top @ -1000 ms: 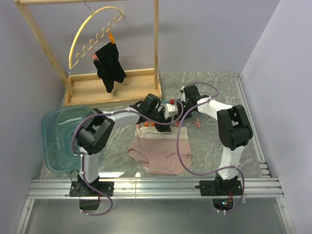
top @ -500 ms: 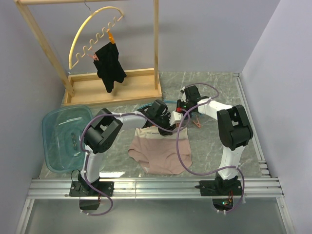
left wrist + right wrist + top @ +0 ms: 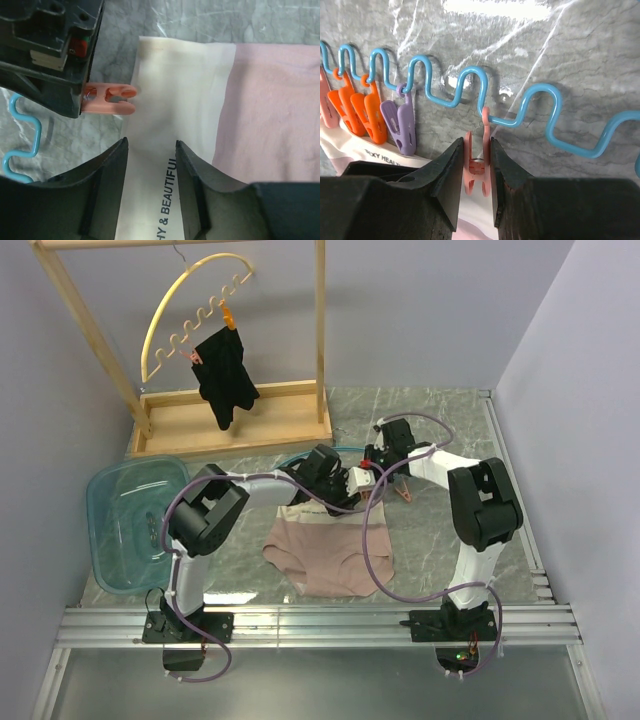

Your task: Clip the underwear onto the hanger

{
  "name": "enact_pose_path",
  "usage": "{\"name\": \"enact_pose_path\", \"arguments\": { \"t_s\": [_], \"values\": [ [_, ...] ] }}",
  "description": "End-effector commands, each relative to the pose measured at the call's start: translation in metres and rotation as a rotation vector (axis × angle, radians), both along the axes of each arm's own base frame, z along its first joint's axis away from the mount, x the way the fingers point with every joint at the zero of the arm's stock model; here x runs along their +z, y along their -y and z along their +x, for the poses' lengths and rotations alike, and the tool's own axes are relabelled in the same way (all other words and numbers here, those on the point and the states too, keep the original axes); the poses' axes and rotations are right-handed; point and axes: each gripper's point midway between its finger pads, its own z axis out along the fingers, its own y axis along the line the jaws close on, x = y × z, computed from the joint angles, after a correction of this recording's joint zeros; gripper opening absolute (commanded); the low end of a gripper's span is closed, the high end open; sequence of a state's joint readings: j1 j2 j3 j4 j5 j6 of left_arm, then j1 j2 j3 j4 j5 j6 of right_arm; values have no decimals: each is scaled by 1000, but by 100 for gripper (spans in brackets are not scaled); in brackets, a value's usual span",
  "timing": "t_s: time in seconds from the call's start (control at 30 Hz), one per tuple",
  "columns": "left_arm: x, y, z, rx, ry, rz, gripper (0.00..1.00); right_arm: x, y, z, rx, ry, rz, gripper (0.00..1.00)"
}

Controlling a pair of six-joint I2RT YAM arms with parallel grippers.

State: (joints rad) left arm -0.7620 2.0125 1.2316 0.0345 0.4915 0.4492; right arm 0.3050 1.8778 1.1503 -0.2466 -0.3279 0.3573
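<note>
The pink-beige underwear [image 3: 330, 552] lies flat on the marble table, its cream waistband [image 3: 175, 85] towards the back. The light-blue wavy hanger [image 3: 545, 95] lies on the table just behind the waistband. My right gripper [image 3: 476, 145] is shut on a pink clip [image 3: 479, 167] that hangs from the hanger wire, squeezing its handles. In the left wrist view that clip's [image 3: 111, 98] mouth gapes at the waistband's edge. My left gripper [image 3: 150, 145] stands open right over the waistband, its jaws either side of the printed text.
Two orange clips [image 3: 360, 107] and a purple clip [image 3: 400, 124] hang on the same wire. At the back left stands a wooden rack [image 3: 235, 425] with a yellow hanger [image 3: 190, 290] and a black garment [image 3: 225, 375]. A teal basin [image 3: 110, 490] sits at the left.
My left gripper has come down a little over the waistband, close beside the right gripper. The right gripper has kept its hold on the pink clip.
</note>
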Motion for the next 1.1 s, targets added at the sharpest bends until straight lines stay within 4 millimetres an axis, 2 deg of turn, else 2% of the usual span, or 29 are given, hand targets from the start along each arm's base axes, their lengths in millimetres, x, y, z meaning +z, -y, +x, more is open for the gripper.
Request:
{"name": "enact_pose_path", "arguments": {
  "t_s": [0.0, 0.1, 0.33, 0.37, 0.57, 0.6, 0.7, 0.73, 0.83, 1.07],
  "values": [
    [33, 15, 18, 20, 49, -75, 50, 35, -4, 19, -18, 112, 62, 0],
    [28, 14, 25, 38, 51, -75, 53, 36, -4, 19, -18, 115, 67, 0],
    [8, 16, 31, 54, 11, -25, 53, 33, -3, 22, -15, 112, 68, 0],
    [-3, 13, 23, 34, -31, 3, 53, 33, -3, 22, -15, 114, 68, 0],
    [-10, 9, 6, -22, -81, 18, 49, 34, -2, 25, -19, 120, 73, 0],
    [-13, 6, 1, -26, -92, 27, 41, 33, -3, 24, -15, 117, 78, 0],
    [-14, 4, -3, -31, -118, 29, 26, 31, -5, 23, -8, 118, 88, 0],
    [-11, 4, -4, -38, -118, 17, 16, 32, -7, 22, 3, 118, 108, 0],
    [-1, 3, -6, -47, -106, -25, 5, 33, -17, 17, 40, 122, 174, 0],
    [5, -4, -7, -51, -115, -47, 1, 29, -29, 21, 34, 126, 293, 0]
  ]
}}
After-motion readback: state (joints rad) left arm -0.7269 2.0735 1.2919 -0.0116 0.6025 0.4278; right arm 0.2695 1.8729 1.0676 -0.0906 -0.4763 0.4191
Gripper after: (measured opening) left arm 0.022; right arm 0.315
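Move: The waistband's top edge, where the left fingers will pinch, is about 2 cm ahead of the left hand and 1 cm below it. The pink clip held by the right hand sits some 4 cm ahead and 4 cm to the right. The purple clip is about 4 cm ahead and 5 cm to the left, and the loose-hanging pink clip 3 cm ahead and 13 cm to the right. From the right hand, that edge spot is roughly 2 cm back, 4 cm left and 1 cm lower. The left fingers pinch the waistband's top edge beside the held clip: half open, they go forward about 2.5 cm in a low hop, drifting 1 cm right and coming down just past the edge, then draw back as far while closing shut on the cloth. The right hand keeps its grip on the pink clip, late on rolling its left side up some 10 degrees and easing 1 cm left. ##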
